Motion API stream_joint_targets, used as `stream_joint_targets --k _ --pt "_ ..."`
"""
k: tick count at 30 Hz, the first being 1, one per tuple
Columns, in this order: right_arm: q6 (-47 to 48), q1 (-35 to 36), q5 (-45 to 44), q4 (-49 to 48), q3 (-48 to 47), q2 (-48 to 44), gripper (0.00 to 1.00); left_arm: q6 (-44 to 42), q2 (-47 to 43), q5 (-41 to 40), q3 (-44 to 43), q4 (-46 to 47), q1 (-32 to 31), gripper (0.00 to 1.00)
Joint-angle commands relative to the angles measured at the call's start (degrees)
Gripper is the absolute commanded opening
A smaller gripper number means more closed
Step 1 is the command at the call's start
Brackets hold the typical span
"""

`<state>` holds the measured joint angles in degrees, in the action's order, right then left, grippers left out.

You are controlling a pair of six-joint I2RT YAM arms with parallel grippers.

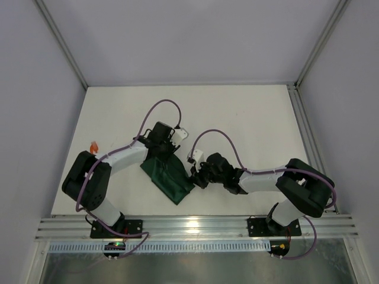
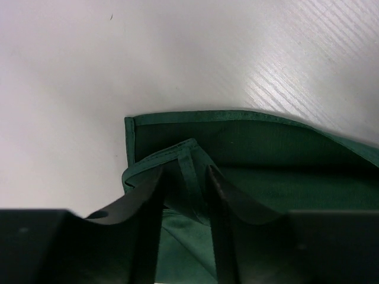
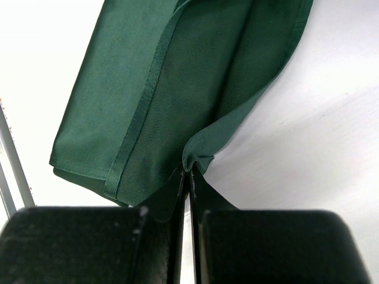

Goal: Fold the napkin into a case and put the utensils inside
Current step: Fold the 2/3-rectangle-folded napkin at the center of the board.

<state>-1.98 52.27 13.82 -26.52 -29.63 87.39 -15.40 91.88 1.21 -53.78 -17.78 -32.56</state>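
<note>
The dark green napkin (image 1: 170, 176) lies folded into an oblong near the table's front, between the two arms. At its far end my left gripper (image 1: 160, 155) points down. In the left wrist view, the left gripper (image 2: 185, 171) is closing its fingers around a raised fold of the napkin's (image 2: 284, 154) hemmed corner. My right gripper (image 1: 194, 176) is at the napkin's right edge. In the right wrist view, the right gripper (image 3: 189, 168) pinches a small lip of the napkin's (image 3: 160, 77) edge. One orange utensil (image 1: 93, 146) lies at the table's far left edge.
An aluminium rail (image 1: 189, 225) runs along the table's near edge, where both arm bases are bolted. Purple cables (image 1: 163, 105) loop above both wrists. Frame posts (image 1: 62, 47) and grey walls bound the table's left and right sides.
</note>
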Motion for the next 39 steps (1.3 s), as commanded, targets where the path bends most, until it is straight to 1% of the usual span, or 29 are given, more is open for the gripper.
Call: stream_joint_targets --k 1,2,3,4,7,8,11,12,14,15,16,18,19,20,23,24,26,27,28,30,34,38,39 --pt "-0.4 -0.2 -0.3 -3.2 0.1 0.1 0.07 0.0 -2.3 -0.6 0.7 0.6 -0.2 0.31" --pt "-0.4 -0.2 -0.3 -3.1 0.1 -0.1 0.08 -0.3 -2.5 -2.3 0.9 0.6 -0.2 0.24" --pt "-0.5 -0.2 -0.3 -3.0 0.1 -0.3 0.09 -0.3 -2.8 -2.4 1.0 0.8 -0.1 0.2" --pt "-0.6 -0.1 -0.4 -2.7 0.0 -0.3 0.13 -0.4 -3.3 -2.4 1.2 1.0 -0.2 0.13" --pt "-1.2 -0.2 -0.9 -0.9 -0.8 -0.2 0.24 -0.6 -4.0 -2.2 2.0 1.8 -0.1 0.02" --pt "-1.3 -0.2 -1.3 -0.3 -1.1 -0.3 0.31 -0.9 -4.3 -2.2 2.3 2.0 -0.2 0.0" --pt "-1.4 -0.4 -2.5 2.9 -2.9 -0.5 0.42 -1.1 -4.8 -2.0 3.2 3.1 -0.1 0.0" --pt "-1.6 -0.7 -2.8 3.6 -3.3 -0.7 0.47 -1.0 -5.0 -2.1 3.3 3.2 -0.2 0.0" --pt "-2.2 -2.3 -2.4 5.8 -5.0 -0.7 0.53 -1.1 -5.3 -2.3 3.8 3.9 -0.2 0.0" --pt "-2.5 -3.3 -1.4 6.3 -6.2 -0.5 0.6 -1.2 -5.7 -2.3 4.0 4.2 -0.2 0.0" --pt "-3.5 -6.0 2.1 7.1 -7.0 0.0 0.62 -1.2 -5.9 -2.1 4.2 4.3 -0.2 0.0" --pt "-5.2 -9.7 6.5 7.3 -8.9 1.6 0.66 -1.3 -6.2 -2.0 4.3 4.8 -0.2 0.0" --pt "-7.1 -11.8 11.2 7.1 -11.1 4.3 0.66 -1.4 -6.1 -1.8 4.4 4.9 -0.2 0.0" --pt "-8.2 -15.3 12.5 7.1 -12.4 5.9 0.66 -1.4 -6.0 -1.9 4.4 5.1 -0.2 0.0" --pt "-11.1 -19.5 18.2 7.7 -18.1 12.8 0.66 -1.2 -6.0 -1.4 4.6 5.6 -0.2 0.0" --pt "-11.5 -19.8 20.2 9.5 -22.1 14.6 0.66 -1.0 -6.1 -1.4 4.7 5.7 -0.2 0.0" --pt "-11.6 -19.7 25.3 13.4 -27.0 20.3 0.66 -0.8 -6.4 -1.5 5.0 6.0 -0.2 0.0" --pt "-11.9 -19.7 26.5 16.4 -31.1 22.1 0.65 -0.9 -6.5 -1.7 5.1 5.9 -0.2 0.0" --pt "-12.3 -19.7 27.0 17.5 -32.5 25.2 0.63 -0.9 -7.1 -1.7 5.2 6.0 -0.2 0.0" --pt "-12.6 -19.7 26.3 20.2 -35.0 27.3 0.63 -1.1 -7.7 -2.0 5.7 6.3 -0.1 0.0" --pt "-14.4 -19.7 27.0 21.0 -35.9 30.7 0.63 -1.0 -9.0 -1.8 6.9 6.9 -0.1 0.0" --pt "-17.0 -18.9 29.0 19.8 -36.6 34.1 0.63 -1.2 -9.8 -1.8 7.9 7.3 -0.1 0.0" --pt "-17.7 -18.6 30.7 18.2 -36.6 35.4 0.63 -1.2 -9.8 -1.7 8.0 7.4 -0.1 0.0"
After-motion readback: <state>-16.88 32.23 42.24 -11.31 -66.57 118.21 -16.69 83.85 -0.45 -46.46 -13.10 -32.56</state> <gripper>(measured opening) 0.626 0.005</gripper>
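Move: The left hand's half-open fingers are right at the tip of the napkin's loose flap, about 1 cm above it; the napkin's far corner is about 4 cm farther out, level sideways, and its left corner some 10 cm to the left and 3 cm back. From the right hand, which holds the napkin's right corner between its fingertips, the outer long edge beside the left gripper lies roughly 12 cm ahead and 6 cm left; the near corner is about 9 cm back and 7 cm left. The left fingers shut on the flap's tip and keep it pinched, easing about 1 cm left, back and up. Meanwhile the right hand opens and lets go of the right corner, then arcs low some 13 cm forward along the outer edge, turning the wrist about 30 degrees, and finishes about 4 cm leftward with its fingers open astride the edge beside the left gripper. ##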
